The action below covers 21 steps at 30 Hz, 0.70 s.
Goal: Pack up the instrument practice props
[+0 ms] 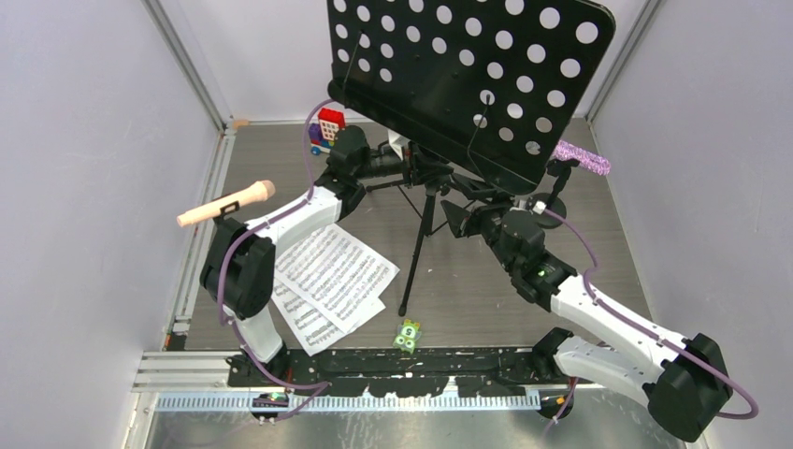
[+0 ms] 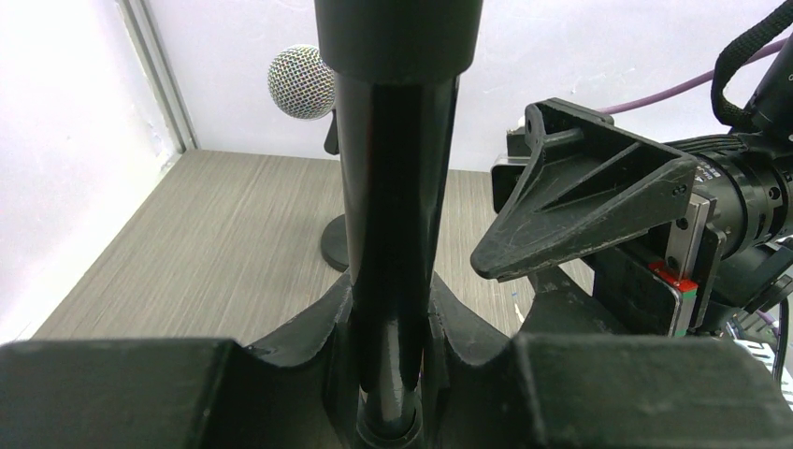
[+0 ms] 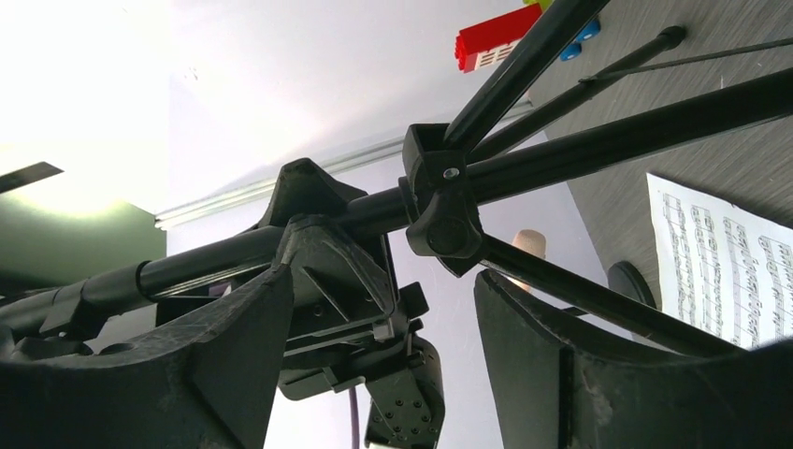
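Observation:
The music stand's black perforated desk [image 1: 468, 70] stands tilted at the back, above its tripod legs [image 1: 416, 253]. My left gripper [image 1: 404, 166] [image 2: 393, 374] is shut on the stand's upright pole [image 2: 397, 187]. My right gripper [image 1: 455, 213] [image 3: 383, 365] is open beside the tripod hub [image 3: 439, 201], with part of the stand between its fingers. White sheet-music pages [image 1: 327, 276] [image 3: 720, 281] lie on the table at the left. The pink microphone [image 1: 224, 203] sticks up at the left, its mount hidden by my left arm. The purple-glitter microphone [image 1: 582, 156] sits on a black round-based mount [image 1: 552, 201] at the right.
A red-blue toy brick vehicle [image 1: 327, 126] stands at the back left, behind the stand. A small green square piece [image 1: 408, 334] lies near the front rail. White walls close in the table on three sides.

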Tool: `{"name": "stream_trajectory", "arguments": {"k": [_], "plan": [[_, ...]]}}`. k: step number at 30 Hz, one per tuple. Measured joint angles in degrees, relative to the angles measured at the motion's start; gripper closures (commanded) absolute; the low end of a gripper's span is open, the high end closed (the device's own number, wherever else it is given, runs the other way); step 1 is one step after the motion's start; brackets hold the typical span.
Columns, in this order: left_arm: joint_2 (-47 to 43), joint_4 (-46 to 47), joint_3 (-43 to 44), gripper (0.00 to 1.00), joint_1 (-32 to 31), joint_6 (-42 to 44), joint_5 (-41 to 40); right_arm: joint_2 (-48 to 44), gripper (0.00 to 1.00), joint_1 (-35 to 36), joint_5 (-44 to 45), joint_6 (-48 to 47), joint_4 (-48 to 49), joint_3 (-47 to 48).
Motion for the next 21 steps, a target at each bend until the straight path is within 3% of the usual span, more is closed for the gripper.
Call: {"name": "stream_trajectory", "arguments": {"k": [4,13,21], "plan": [[-0.02,-0.09,0.02,1.0,0.0,0.02,0.0,0.63,0.24,-0.07,-0.04,0.02,-1.44,1.09],[-0.02,-0.17,0.07,1.0,0.0,0.04,0.02,2.78,0.52,-1.2,-0.15,-1.55,-4.15,1.88],[-0.02,-0.2,0.09,1.0,0.0,0.04,0.02,5.22,0.58,-1.9,-1.16,-1.38,-2.71,1.88]]}}
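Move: The clamp knob on the music stand's pole is some 5 cm ahead of the right hand, 4 cm to its left and 3 cm lower. The pole stretch in the left gripper is just above that knob: 5 cm ahead of the right hand, 4 cm left and 2 cm higher. The glittery microphone stands about 9 cm ahead, 27 cm to the right and 13 cm lower. From the left hand the knob is about 5 cm straight down. Downward about 3 cm and, less far, forward, the right hand brings its sideways-pointing jaws, one finger above the other, towards the clamp knob, tipping only some 5 degrees. On the way the fingers close from wide to about half open, lining up either side of the knob; contact can't be made out. The left hand stays still, keeping its grip on the pole just above. ##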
